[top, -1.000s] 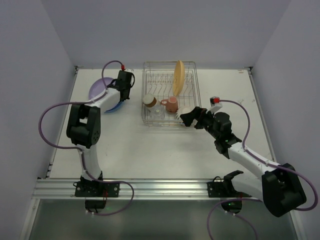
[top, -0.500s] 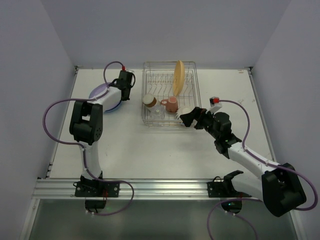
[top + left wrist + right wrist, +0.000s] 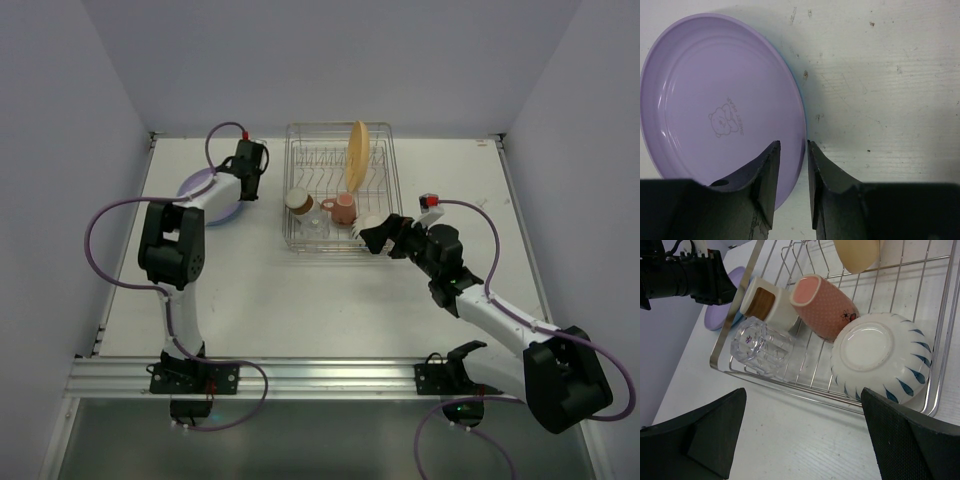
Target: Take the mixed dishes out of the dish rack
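The purple plate lies flat on a blue plate on the table at the left of the dish rack. My left gripper is open, and its fingers straddle the plate's right rim with a gap on each side. In the top view that gripper sits at the plate's edge. The rack holds an upright yellow-orange plate, a pink mug, a brown cup, a clear glass and a white bowl tipped bottom up. My right gripper is wide open and empty, just outside the rack's front rail.
The left arm's forearm lies across the purple plate. White table stretches in front of the rack. Grey walls close in the table on three sides, and a metal rail runs along the near edge.
The purple plate has dropped from a raised tilt to flat on the blue plate. My left jaws have parted from it. The right arm has not moved.
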Robot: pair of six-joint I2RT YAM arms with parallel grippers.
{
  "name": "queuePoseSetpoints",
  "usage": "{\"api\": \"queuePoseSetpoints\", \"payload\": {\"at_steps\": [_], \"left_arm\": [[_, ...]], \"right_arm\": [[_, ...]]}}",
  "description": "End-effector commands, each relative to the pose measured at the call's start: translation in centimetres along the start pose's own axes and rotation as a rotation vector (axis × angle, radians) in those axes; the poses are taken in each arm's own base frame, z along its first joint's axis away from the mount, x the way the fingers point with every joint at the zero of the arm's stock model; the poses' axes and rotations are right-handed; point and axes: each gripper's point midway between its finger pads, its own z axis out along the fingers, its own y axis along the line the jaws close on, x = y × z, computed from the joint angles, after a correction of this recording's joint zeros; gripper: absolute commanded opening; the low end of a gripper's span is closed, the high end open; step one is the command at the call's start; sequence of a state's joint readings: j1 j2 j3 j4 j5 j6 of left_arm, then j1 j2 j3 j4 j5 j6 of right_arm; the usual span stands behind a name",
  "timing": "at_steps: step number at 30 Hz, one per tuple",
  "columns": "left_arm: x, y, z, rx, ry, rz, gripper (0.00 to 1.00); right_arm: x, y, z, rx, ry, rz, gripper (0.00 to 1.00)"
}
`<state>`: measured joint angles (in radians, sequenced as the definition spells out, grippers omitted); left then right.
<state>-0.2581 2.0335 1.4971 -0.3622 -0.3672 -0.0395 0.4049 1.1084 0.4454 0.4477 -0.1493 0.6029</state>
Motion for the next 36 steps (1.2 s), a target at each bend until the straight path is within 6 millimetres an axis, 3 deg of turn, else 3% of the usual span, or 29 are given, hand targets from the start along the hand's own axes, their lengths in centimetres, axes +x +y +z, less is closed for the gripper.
{"api": "queuePoseSetpoints", "payload": {"at_steps": [1, 8, 10, 11, 14, 15, 16, 18, 22, 26, 36], "left_arm": [[-1.8, 0.6, -0.6, 0.012, -0.035, -0.005, 0.33], [-3.2, 0.2, -2.0, 0.068, -0.077, -0.015, 0.38], [-4.4, -0.2, -3.3, 0.115, -0.132, -0.03, 0.4], [-6.1, -0.3, -4.9, 0.153, -0.205, -0.048, 0.41], [-6.7, -0.9, -6.7, 0.22, -0.288, -0.062, 0.45], [-8.6, -0.8, -8.7, 0.253, -0.378, -0.079, 0.47], [-7.9, -1.0, -9.0, 0.267, -0.385, -0.079, 0.48], [-9.2, -0.2, -11.1, 0.268, -0.466, -0.101, 0.54], [-9.7, 0.3, -13.2, 0.278, -0.543, -0.12, 0.57], [-10.6, -0.8, -15.7, 0.386, -0.624, -0.133, 0.6], [-12.0, -6.2, -18.4, 0.74, -0.674, -0.183, 0.66]], "right_arm": [[-1.8, 1.4, 0.4, -0.033, -0.035, -0.009, 0.99], [-1.9, 1.4, 0.4, -0.032, -0.036, -0.008, 0.99], [-1.8, 1.4, 0.4, -0.032, -0.034, -0.009, 0.99], [-1.8, 1.4, 0.4, -0.032, -0.034, -0.008, 0.99], [-1.9, 1.4, 0.4, -0.033, -0.035, -0.009, 0.99], [-1.9, 1.3, 0.4, -0.029, -0.034, -0.007, 0.99], [-1.8, 1.3, 0.4, -0.028, -0.034, -0.009, 0.99], [-1.9, 1.3, 0.4, -0.025, -0.035, -0.007, 0.99], [-2.0, 1.2, 0.3, -0.022, -0.041, -0.01, 0.99], [-2.0, 1.3, 0.2, -0.023, -0.042, -0.011, 0.99], [-2.2, 1.3, 0.2, -0.023, -0.051, -0.015, 0.99]]}}
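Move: The yellow-orange plate, standing on edge in the rack, is about 30 cm to the right of the left hand, some 10 cm ahead and 8 cm above it. The purple plate, whose rim is at the left fingers, has its middle about 9 cm to their left and 1 cm ahead. The white mug lies roughly 15 cm to the right and level ahead, the pink mug some 27 cm right and 1 cm back. From the right hand the yellow-orange plate is 26 cm ahead, 3 cm left and slightly lower. The purple plate's rim is left behind as the left hand, after a short pause, lifts off it nearly straight up, then swings right towards the rack and the yellow-orange plate, ending some 17 cm higher, 10 cm further right and a little back. The fingers keep opening to about two thirds; the wrist levels out by roughly 30 degrees, rolls left side down and turns clockwise. ##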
